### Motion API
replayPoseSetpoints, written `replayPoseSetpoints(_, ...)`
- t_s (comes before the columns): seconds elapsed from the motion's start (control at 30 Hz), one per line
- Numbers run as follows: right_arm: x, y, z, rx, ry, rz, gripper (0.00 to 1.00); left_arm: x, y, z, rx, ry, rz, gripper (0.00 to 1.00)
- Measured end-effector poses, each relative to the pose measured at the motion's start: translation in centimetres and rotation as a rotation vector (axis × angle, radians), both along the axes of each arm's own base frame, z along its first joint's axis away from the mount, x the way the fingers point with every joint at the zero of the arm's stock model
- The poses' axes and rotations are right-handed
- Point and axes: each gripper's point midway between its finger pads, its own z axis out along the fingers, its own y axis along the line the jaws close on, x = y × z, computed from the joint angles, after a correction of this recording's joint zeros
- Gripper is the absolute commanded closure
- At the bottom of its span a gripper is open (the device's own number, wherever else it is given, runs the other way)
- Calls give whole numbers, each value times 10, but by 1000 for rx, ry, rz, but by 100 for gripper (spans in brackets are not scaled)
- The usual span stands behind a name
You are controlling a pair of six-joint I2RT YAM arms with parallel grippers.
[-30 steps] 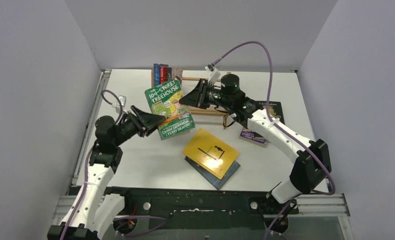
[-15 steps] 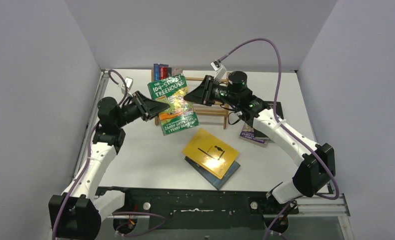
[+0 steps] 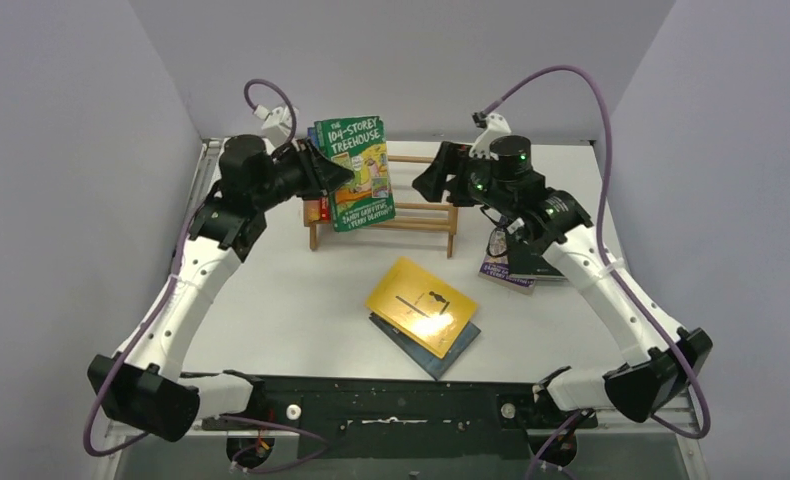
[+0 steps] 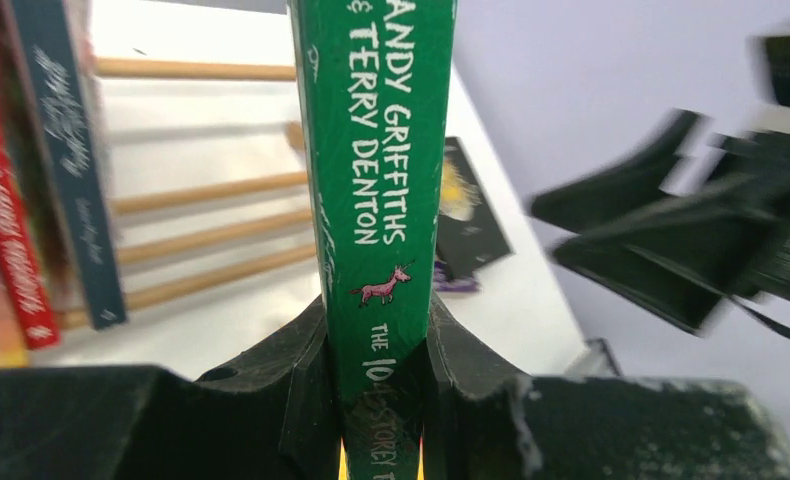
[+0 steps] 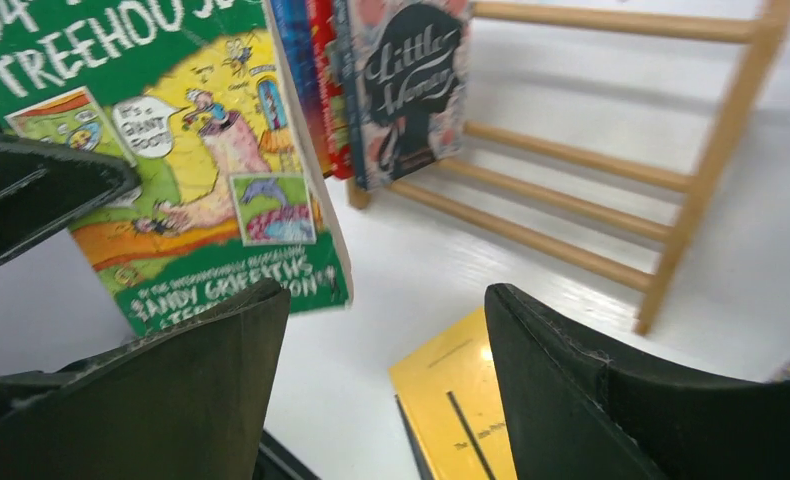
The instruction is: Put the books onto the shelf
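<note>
My left gripper (image 3: 329,173) (image 4: 376,335) is shut on the spine of the green cartoon book (image 3: 361,185) (image 4: 376,180) (image 5: 186,170). It holds that book upright, lifted over the left part of the wooden shelf (image 3: 411,215) (image 4: 206,190) (image 5: 571,250). Three books (image 5: 411,80) stand at the shelf's left end, with a dark blue spine (image 4: 71,160) and a red spine (image 4: 6,230) beside the held book. My right gripper (image 3: 433,182) (image 5: 386,300) hangs open to the right of the green book, holding nothing.
A yellow book (image 3: 421,303) (image 5: 461,400) lies on a dark blue book (image 3: 449,350) in the middle of the table. A purple book (image 3: 499,270) and a dark one (image 3: 543,268) lie at the right, partly under my right arm.
My left gripper closed on the green book, raised it a little and carried it over to the shelf, turning it upright. My right gripper let go of it, opened and drew back to the right.
</note>
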Motion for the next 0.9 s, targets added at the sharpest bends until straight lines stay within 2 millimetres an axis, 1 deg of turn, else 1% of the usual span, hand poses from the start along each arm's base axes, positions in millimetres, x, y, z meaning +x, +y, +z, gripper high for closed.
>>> replayPoseSetpoints(0.03,0,-10,5,-14,-20,-31,27,7,-1,-1,33,-10,13,100)
replayPoseSetpoints(0.1,0,-26,14,-27,-56,-85,26,27,-4,-9,122,-29,55,100)
replayPoseSetpoints(0.17,-5,-40,21,-40,-84,-123,26,45,-6,-22,201,-32,90,100)
replayPoseSetpoints(0.27,-11,-54,25,-60,-101,-163,26,74,-8,-51,339,-20,138,100)
replayPoseSetpoints(0.4,-15,-64,18,-90,-90,-190,26,108,-10,-81,505,-27,186,100)
replayPoseSetpoints(0.5,-17,-68,6,-116,-61,-200,26,127,-11,-95,578,-35,213,100)
replayPoseSetpoints(0.6,-17,-73,-5,-143,-36,-218,26,147,-12,-104,629,-46,240,100)
replayPoseSetpoints(0.73,-17,-79,-12,-165,-18,-237,25,165,-12,-115,663,-63,269,100)
replayPoseSetpoints(0.9,-18,-82,-14,-165,-5,-252,25,176,-12,-132,708,-69,281,100)
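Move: The left gripper holds the green Treehouse book. The free slot on the shelf, just right of Little Women, lies about 21 cm ahead of this hand, 2 cm to its right and 16 cm below. Little Women stands about 20 cm ahead, 2 cm left and 17 cm below; the yellow book lies about 10 cm back, 18 cm right and 33 cm below, on the table. From the empty right hand, the slot is about 18 cm ahead, 14 cm left and 14 cm below. Bring the left gripper forward about 18 cm and down some 13 cm to the slot beside Little Women, keeping the pinch on the Treehouse book's spine; roll the left side up about 40 degrees and swing slightly counter-clockwise so the cover faces right. Draw the open right gripper about 8 cm right, away from the shelved books. ##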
